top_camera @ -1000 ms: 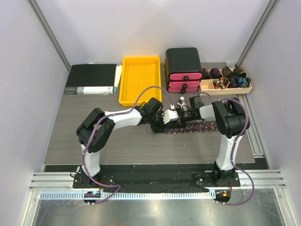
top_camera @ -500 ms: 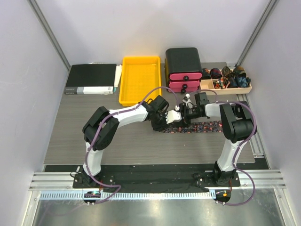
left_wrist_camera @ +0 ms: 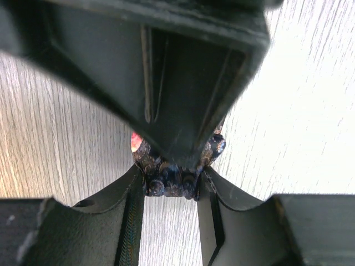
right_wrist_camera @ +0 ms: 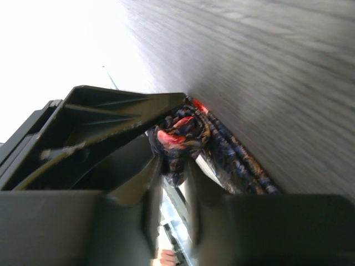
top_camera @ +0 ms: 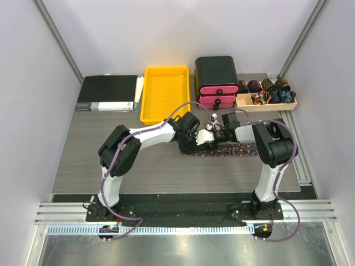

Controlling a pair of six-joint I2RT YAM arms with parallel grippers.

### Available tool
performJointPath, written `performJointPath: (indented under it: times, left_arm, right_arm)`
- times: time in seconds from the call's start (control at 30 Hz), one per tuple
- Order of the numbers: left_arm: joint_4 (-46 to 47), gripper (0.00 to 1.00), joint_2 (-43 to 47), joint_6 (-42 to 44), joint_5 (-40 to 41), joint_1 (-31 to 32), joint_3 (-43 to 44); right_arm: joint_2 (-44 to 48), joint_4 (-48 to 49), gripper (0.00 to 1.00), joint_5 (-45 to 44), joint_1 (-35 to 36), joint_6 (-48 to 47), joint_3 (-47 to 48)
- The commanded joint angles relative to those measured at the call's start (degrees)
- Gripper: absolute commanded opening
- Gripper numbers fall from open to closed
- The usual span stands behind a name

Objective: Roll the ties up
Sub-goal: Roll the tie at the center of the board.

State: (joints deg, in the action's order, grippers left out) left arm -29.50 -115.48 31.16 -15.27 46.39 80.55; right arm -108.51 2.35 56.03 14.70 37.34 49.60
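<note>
A dark speckled tie [top_camera: 239, 148] lies flat across the table's middle, its left end wound into a small roll [left_wrist_camera: 175, 180]. My left gripper [top_camera: 201, 138] is shut on that roll, with one finger [left_wrist_camera: 133, 205] pressed on each side of it. From the right, my right gripper [top_camera: 214, 135] meets it nose to nose. In the right wrist view the roll [right_wrist_camera: 180, 136] shows red patches and sits pinched at my right gripper [right_wrist_camera: 173, 163] tips. The unrolled length [right_wrist_camera: 238, 160] trails away along the table.
At the back stand a black binder [top_camera: 108, 93], a yellow tray [top_camera: 165, 94], and a black box with pink drawers [top_camera: 216, 80]. A wooden tray [top_camera: 266, 102] at the back right holds several rolled ties. The arms' bases are at the near edge.
The grippers have shifted slightly closer together with the roll between them. The right gripper loosened, then closed again on the roll. The left grip stayed the same.
</note>
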Motion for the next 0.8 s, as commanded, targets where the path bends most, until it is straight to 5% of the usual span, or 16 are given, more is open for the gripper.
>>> performJointPath:
  times: [0.0,0.07,0.27,0.4,0.67,0.77]
  left_arm:
    - [-5.4,0.34,-2.6,0.8,3.5,-0.3,-0.7]
    - [-5.0,0.36,-2.0,0.6,3.2,-0.4,-1.0]
    - [-0.7,0.65,6.0,-2.4,-3.5,-2.9,-4.8]
    - [3.6,1.0,15.5,-4.3,-9.0,-6.2,-9.1]
    - [19.0,1.0,34.9,-13.2,-9.6,-9.1,-19.7]
    - [22.1,1.0,39.2,-9.9,-14.9,-9.0,-24.5]
  right_arm:
    - [-1.4,3.5,0.15,-1.3,0.3,1.5,-0.2]
    - [-2.0,1.2,0.02,-2.3,0.3,-0.9,-0.1]
    - [-3.3,-2.0,0.01,-3.7,-0.7,-5.5,-0.7]
    - [-4.3,-4.1,0.01,-4.3,-1.2,-8.2,-0.5]
    - [-6.6,-7.7,0.01,-4.4,-1.4,-13.2,0.6]
    - [-7.9,-8.6,0.01,-4.2,-1.5,-14.2,1.3]
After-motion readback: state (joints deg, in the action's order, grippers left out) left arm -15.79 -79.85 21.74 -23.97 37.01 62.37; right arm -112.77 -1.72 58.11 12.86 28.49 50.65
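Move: The rolled tie is already between the left gripper's fingers, right at its hand point, and lies some 3 cm left of the right hand point and about 2 cm below it. From the left hand, the yellow tray's middle is about 24 cm ahead and 10 cm to the left; the pink-drawer cabinet is roughly 28 cm ahead and 10 cm to the right, its middle standing some 8 cm higher. Close the right gripper nearly shut to pinch the tie at the roll's right side, then ease it down about 2 cm and slightly right while keeping it shut. Open the left fingers wide to let go of the roll, draw that hand about 5 cm left, then lift it quickly some 17 cm clear, tilting its fingers up towards the right by about 30 degrees. ##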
